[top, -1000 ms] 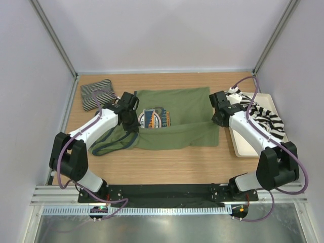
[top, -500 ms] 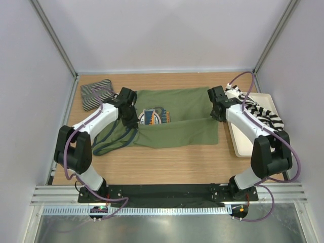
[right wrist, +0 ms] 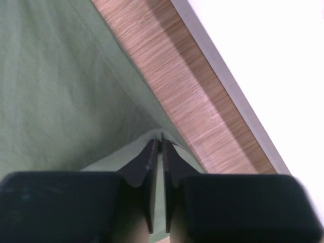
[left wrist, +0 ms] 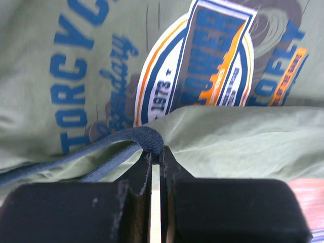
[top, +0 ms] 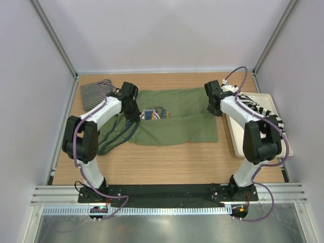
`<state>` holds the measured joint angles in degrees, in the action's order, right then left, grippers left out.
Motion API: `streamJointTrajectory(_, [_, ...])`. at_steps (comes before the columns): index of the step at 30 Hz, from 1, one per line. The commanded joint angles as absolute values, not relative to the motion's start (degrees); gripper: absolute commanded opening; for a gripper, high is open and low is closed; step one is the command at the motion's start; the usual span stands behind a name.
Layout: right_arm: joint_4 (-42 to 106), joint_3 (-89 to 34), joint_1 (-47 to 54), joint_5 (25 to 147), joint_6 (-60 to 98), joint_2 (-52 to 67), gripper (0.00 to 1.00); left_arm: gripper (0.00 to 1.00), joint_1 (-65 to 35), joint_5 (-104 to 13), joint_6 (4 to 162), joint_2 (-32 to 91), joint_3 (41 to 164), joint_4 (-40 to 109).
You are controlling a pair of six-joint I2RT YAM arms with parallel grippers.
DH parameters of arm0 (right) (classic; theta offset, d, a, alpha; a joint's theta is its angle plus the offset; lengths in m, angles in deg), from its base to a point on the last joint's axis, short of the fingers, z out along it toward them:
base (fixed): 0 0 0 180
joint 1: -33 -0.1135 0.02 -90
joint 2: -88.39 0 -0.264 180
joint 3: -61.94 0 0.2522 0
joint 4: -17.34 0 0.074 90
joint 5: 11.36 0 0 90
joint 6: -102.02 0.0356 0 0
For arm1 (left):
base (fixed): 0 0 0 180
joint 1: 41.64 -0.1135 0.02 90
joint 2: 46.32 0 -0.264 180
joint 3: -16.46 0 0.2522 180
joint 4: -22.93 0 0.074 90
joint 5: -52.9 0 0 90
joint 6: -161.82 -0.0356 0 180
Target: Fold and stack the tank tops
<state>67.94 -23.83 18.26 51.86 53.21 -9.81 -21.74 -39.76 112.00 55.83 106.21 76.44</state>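
The olive green tank top (top: 177, 124) lies spread mid-table, its near part folded back over the printed chest (left wrist: 212, 66). My left gripper (top: 135, 116) is shut on its blue-trimmed edge (left wrist: 144, 137), which is pinched at the fingertips (left wrist: 158, 152). My right gripper (top: 215, 110) holds the folded right edge (right wrist: 116, 157), jaws almost together on the cloth (right wrist: 161, 144). The pinstriped tank top (top: 95, 92) lies folded at the back left. In the tray on the right, the broad-striped tank top (top: 260, 110) lies crumpled, partly under the right arm.
The cream tray (top: 240, 144) runs along the table's right side. Bare wood (top: 167, 162) spans the near half of the table. Loose blue-trimmed straps (top: 112, 137) trail left of the olive top. Walls close the back and both sides.
Both grippers have moved toward the back of the table with the olive top's edge, carrying the fold further over the print. The arms have stretched out.
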Motion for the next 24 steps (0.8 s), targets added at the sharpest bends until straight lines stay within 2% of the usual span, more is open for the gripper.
streamJointTrajectory(1, [66.26,-27.75,18.76,50.78,53.25,-10.92,0.18,0.01,-22.48,-38.42,111.37,57.48,109.84,74.49])
streamJointTrajectory(3, [66.26,-28.46,18.94,50.78,52.89,-11.46,0.29,0.01,-23.26,-38.16,111.02,58.70,110.46,73.87])
streamJointTrajectory(4, [66.70,-29.07,18.94,50.87,52.72,-11.20,0.30,0.04,-23.53,-38.07,111.01,58.97,110.73,73.35])
streamJointTrajectory(5, [66.87,-29.07,18.94,51.48,52.37,-10.67,0.36,0.07,-23.88,-38.33,111.01,59.15,110.99,73.26])
streamJointTrajectory(7, [66.00,-27.07,19.03,53.06,51.58,-8.92,0.37,0.24,-24.50,-38.16,110.84,58.89,110.99,72.91])
streamJointTrajectory(8, [65.56,-25.83,18.94,54.29,51.23,-6.65,0.47,0.33,-24.50,-37.98,110.84,58.63,110.99,72.90])
streamJointTrajectory(9, [64.95,-24.34,19.03,54.91,51.05,-4.97,0.51,0.40,-24.67,-37.89,110.49,58.45,110.99,72.82])
streamJointTrajectory(12, [63.27,-16.27,18.94,57.72,49.99,1.45,0.52,0.50,-24.85,-37.63,109.88,57.40,111.43,74.13])
streamJointTrajectory(18, [63.01,-4.40,18.94,65.10,50.25,11.56,0.52,0.50,-24.85,-37.89,110.31,53.62,110.56,75.72])
streamJointTrajectory(24, [60.99,4.40,18.85,66.51,52.45,16.58,0.52,0.47,-25.11,-40.62,113.12,44.49,99.84,68.52])
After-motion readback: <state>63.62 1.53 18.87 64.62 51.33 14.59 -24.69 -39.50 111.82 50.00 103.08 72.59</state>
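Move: The folded-over near side of the green tank top is in both my hands, right already loosening. For my left, its laying spot is about 3 cm ahead, 2 cm below; the logo is 3 cm ahead and some 6 cm right, the folded striped tank top 12 cm ahead and 15 cm left. From my right, the tank top's near right corner is about 12 cm back, level sideways, 3 cm lower; the tray's centre is 18 cm right, 5 cm back. I ease the held edge a last 1 to 3 cm forward over the print and let go with both hands, opening to about half, right first. Then my right hand sweeps back about 11 cm with its fingers open, past its hold and towards the near right corner, rolling some 10 degrees and sinking at the end. My left lifts off roughly 3 cm, drifting left and starting back. ##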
